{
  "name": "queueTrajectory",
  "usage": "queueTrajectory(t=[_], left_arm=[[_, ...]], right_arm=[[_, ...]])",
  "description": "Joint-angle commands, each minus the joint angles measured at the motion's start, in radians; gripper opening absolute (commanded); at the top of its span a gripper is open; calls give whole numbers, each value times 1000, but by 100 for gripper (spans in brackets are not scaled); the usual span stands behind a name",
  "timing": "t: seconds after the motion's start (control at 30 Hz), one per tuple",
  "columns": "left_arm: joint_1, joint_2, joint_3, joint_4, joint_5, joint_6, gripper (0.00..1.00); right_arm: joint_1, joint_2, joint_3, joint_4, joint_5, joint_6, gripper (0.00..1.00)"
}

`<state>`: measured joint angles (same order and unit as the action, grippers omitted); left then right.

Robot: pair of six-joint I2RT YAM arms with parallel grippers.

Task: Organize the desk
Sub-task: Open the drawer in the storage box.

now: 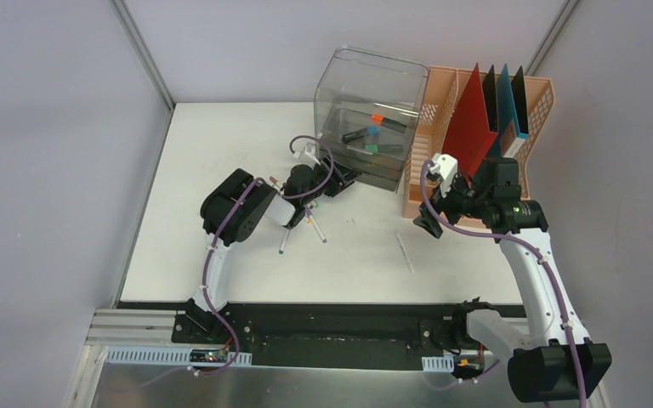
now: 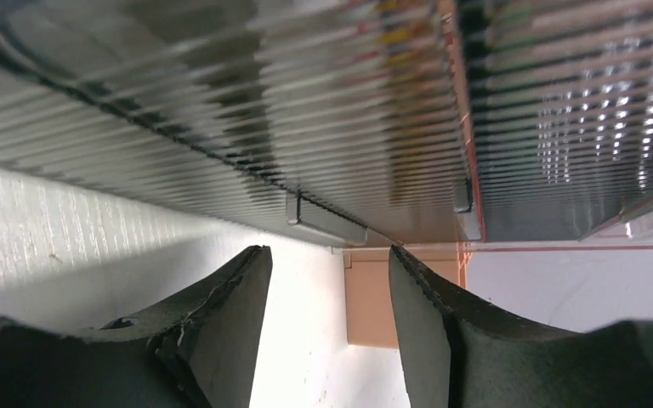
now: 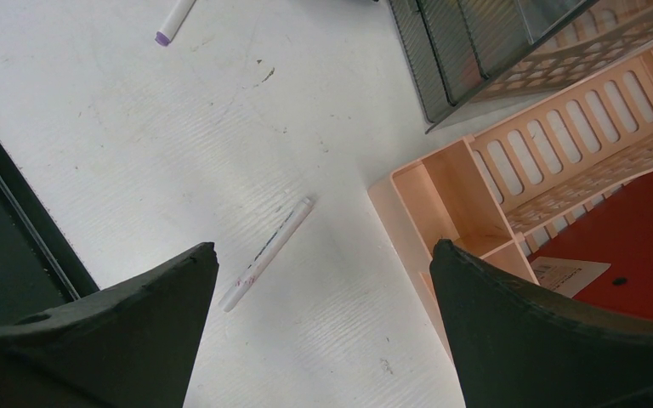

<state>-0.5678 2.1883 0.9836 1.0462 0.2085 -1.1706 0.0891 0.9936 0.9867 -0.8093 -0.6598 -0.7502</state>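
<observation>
The white desk (image 1: 221,144) carries a clear plastic bin (image 1: 366,81) at the back with several markers (image 1: 374,136) inside. My left gripper (image 1: 344,178) sits low at the bin's front left corner. In the left wrist view its jaws (image 2: 327,252) stand apart with nothing between them, facing the ribbed bin wall (image 2: 221,102). Several pens (image 1: 285,242) (image 1: 316,229) lie under the left arm. A white pen (image 1: 404,252) (image 3: 268,253) lies mid-desk. My right gripper (image 1: 428,224) (image 3: 325,246) hovers wide open above the desk, beside that pen, holding nothing.
A peach file organiser (image 1: 442,127) (image 3: 442,195) stands at the back right, against the bin, with red (image 1: 468,127), black and teal folders upright in it. A purple-tipped pen (image 3: 174,17) shows in the right wrist view. The black rail (image 1: 332,319) runs along the front edge.
</observation>
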Motion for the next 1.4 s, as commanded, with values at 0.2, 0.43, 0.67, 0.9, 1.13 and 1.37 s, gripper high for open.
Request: queueTrajectory(t=[0.2, 0.43, 0.67, 0.9, 1.13, 1.37], left_arm=[[8, 28, 60, -13, -55, -43, 40], [9, 41, 69, -26, -88, -68, 31], [13, 71, 76, -3, -99, -109, 31], [17, 84, 66, 14, -107, -124, 14], [17, 59, -23, 93, -113, -117, 0], [17, -15, -203, 211, -107, -97, 0]], right_arm=[[-5, -1, 3, 1, -17, -24, 99], [-5, 2, 3, -1, -21, -26, 99], [-5, 5, 1, -5, -26, -32, 99], [-5, 7, 2, -8, -29, -39, 99], [-5, 12, 3, -19, -32, -47, 99], [-5, 17, 4, -24, -37, -52, 99]])
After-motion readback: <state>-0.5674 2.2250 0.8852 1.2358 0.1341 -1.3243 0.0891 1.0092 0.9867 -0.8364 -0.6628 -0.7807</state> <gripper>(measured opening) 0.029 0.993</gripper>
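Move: The bottom drawer's handle in the storage box lies just off the left fingertips, about 2 cm ahead and 1 cm right, at fingertip height. The purple-capped marker lies on the table some 14 cm back and 10 cm left of that hand, 5 cm lower; the orange file rack is about 8 cm ahead and 34 cm right. From the right hand the handle is roughly 17 cm ahead, 18 cm left and 14 cm down. Left fingers edge forward about 2 cm, pinch the bottom drawer's handle, then pull back-left some 3 cm. ##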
